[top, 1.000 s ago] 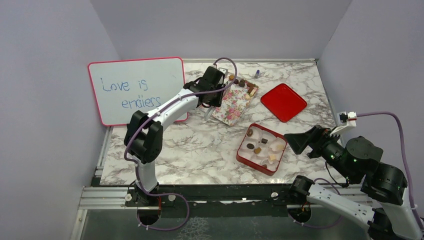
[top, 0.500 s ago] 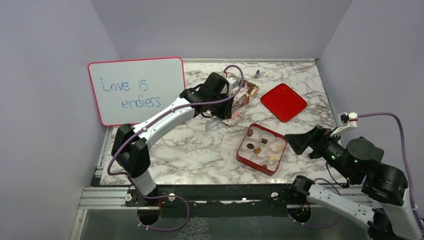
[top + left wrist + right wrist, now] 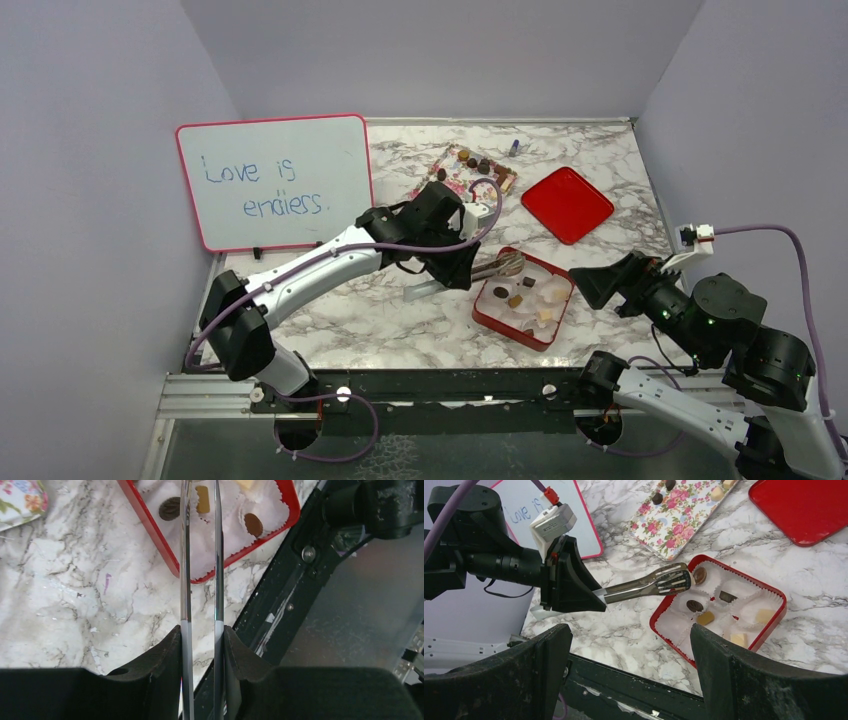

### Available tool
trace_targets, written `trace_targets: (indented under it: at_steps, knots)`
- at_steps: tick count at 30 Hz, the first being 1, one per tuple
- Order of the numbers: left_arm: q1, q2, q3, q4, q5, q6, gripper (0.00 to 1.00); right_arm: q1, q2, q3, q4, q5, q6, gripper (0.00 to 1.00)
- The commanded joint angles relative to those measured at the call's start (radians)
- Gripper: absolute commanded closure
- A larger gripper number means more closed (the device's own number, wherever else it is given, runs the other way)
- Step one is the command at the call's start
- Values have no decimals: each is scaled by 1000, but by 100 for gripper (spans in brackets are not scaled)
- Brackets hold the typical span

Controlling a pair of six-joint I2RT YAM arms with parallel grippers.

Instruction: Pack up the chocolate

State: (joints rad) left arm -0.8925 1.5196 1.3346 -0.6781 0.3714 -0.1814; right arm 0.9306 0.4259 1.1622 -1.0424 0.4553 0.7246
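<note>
My left gripper (image 3: 455, 270) is shut on metal tongs (image 3: 495, 267), also seen in the left wrist view (image 3: 201, 630). The tong tips (image 3: 679, 580) hang over the far left corner of the red box (image 3: 484, 312), right beside a round brown chocolate (image 3: 699, 575) in a paper cup. I cannot tell whether the tips hold anything. Several chocolates (image 3: 515, 300) lie in the box's white cups. More chocolates (image 3: 483, 165) sit on the floral tray (image 3: 455, 188) at the back. My right gripper (image 3: 600, 283) is open and empty, just right of the box (image 3: 629, 630).
A red lid (image 3: 567, 204) lies at the back right. A whiteboard (image 3: 272, 180) leans at the left wall. A small blue-capped object (image 3: 514, 147) lies behind the tray. The black table rail (image 3: 420, 385) runs along the near edge.
My left arm has swung from the floral tray toward me and to the right, bringing the tongs over the red box. The right arm has not moved.
</note>
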Motion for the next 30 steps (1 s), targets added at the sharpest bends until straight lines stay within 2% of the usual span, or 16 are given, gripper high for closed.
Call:
trace_targets:
  at_steps: [1, 20, 30]
  knots:
    - [-4, -55, -25, 19, 134, 38, 97, 8, 11, 20, -2, 22, -1, 6]
    - [-66, -69, -90, 26, 173, 49, 92, 8, 37, 21, 11, 8, 2, 6]
    - [-75, -7, -91, 30, 224, 73, 91, 7, 30, -10, 28, -12, 18, 6]
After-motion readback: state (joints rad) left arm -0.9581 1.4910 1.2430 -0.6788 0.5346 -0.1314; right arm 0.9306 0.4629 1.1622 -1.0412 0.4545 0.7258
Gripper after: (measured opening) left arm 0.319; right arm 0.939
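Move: The red box of paper cups, where the tongs in the left hand are being taken, has its middle about 16 cm to that hand's right, 7 cm back and 16 cm below. The flowered tray stands roughly 18 cm ahead and 2 cm right of the left hand; the red lid some 16 cm ahead and 26 cm right. From the right hand, the box lies about 10 cm left, 2 cm back and 30 cm below. Left hand, still gripping the tongs, draws back about 6 cm over the box, turning some 10 degrees clockwise. ##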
